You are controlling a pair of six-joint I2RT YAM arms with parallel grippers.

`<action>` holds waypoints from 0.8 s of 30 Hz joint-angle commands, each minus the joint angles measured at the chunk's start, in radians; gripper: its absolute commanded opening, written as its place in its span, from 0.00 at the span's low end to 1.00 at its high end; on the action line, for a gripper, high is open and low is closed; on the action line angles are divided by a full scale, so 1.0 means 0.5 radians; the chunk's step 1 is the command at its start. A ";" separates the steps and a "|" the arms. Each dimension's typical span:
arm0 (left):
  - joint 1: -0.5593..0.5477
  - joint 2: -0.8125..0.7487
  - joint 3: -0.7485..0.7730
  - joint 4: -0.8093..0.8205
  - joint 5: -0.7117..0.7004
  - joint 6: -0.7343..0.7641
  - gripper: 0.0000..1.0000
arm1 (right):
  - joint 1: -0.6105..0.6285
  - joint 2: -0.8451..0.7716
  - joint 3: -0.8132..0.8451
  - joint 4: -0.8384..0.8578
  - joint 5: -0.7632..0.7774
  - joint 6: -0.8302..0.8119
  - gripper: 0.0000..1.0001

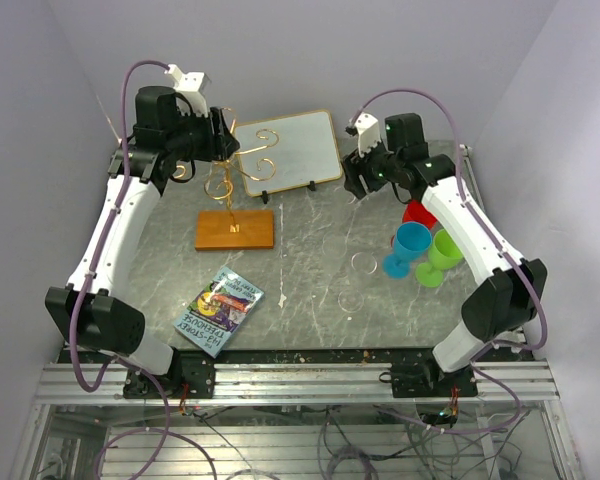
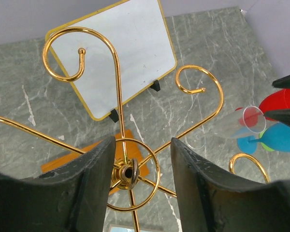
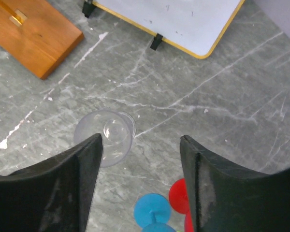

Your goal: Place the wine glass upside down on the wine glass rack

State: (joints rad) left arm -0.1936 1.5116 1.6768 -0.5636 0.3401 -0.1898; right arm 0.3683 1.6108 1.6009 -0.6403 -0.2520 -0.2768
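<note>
The wine glass rack (image 2: 127, 170), gold wire with scroll arms, stands on its wooden base (image 1: 235, 229). My left gripper (image 2: 140, 145) is open at the rack's top, one finger on each side of the rack's top hub and not touching it. In the top view this gripper (image 1: 218, 135) sits over the scrolls. A clear wine glass (image 3: 113, 130) stands upright on the table, below and just left of my open right gripper (image 3: 141, 142), which has nothing between its fingers. From above the same wine glass (image 1: 363, 263) shows only faintly. A second clear glass (image 1: 350, 300) stands nearer the front.
A white framed board (image 1: 285, 150) leans on feet behind the rack. Red (image 1: 418, 213), blue (image 1: 408, 248) and green (image 1: 440, 257) plastic glasses cluster at the right under my right arm. A paperback book (image 1: 218, 311) lies front left.
</note>
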 commanded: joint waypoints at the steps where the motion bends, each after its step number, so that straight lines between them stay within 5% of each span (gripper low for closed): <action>1: -0.012 -0.067 -0.004 0.085 -0.012 0.049 0.63 | 0.009 0.111 0.107 -0.134 0.100 0.061 0.60; 14: -0.012 -0.196 0.003 0.055 -0.219 0.218 0.94 | 0.012 0.324 0.259 -0.323 0.049 0.105 0.31; 21: -0.012 -0.260 0.011 0.046 -0.313 0.336 0.96 | 0.010 0.354 0.327 -0.368 0.055 0.072 0.01; 24: -0.012 -0.284 0.032 0.033 -0.347 0.379 0.96 | 0.007 0.303 0.339 -0.334 0.105 0.033 0.00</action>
State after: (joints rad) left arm -0.1936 1.4044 1.6760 -0.5629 0.2161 -0.0502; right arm 0.3687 1.7824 1.7336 -0.8074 -0.2226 -0.2398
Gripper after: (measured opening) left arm 0.961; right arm 0.027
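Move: The clear wine glass stands just beside and below my right hand, its middle about 3 cm to the left, 1 cm back and 15 cm down. The blue glass is some 14 cm to that hand's right and 8 cm back, the red glass 16 cm right and 2 cm back; the whiteboard is 16 cm ahead and 15 cm left. My left hand has the gold rack right under it, middle roughly 18 cm down, 2 cm ahead, 1 cm right; the clear glass lies about 28 cm to its right and 2 cm back. I lower my right hand about 5 cm to the clear glass's rim, tipping the fingers some 10 degrees further down and shutting them until they pinch the bowl wall on its right, far side. Meanwhile my left hand opens wide and backs off the rack's top ring, up about 4 cm and 3 cm left. ##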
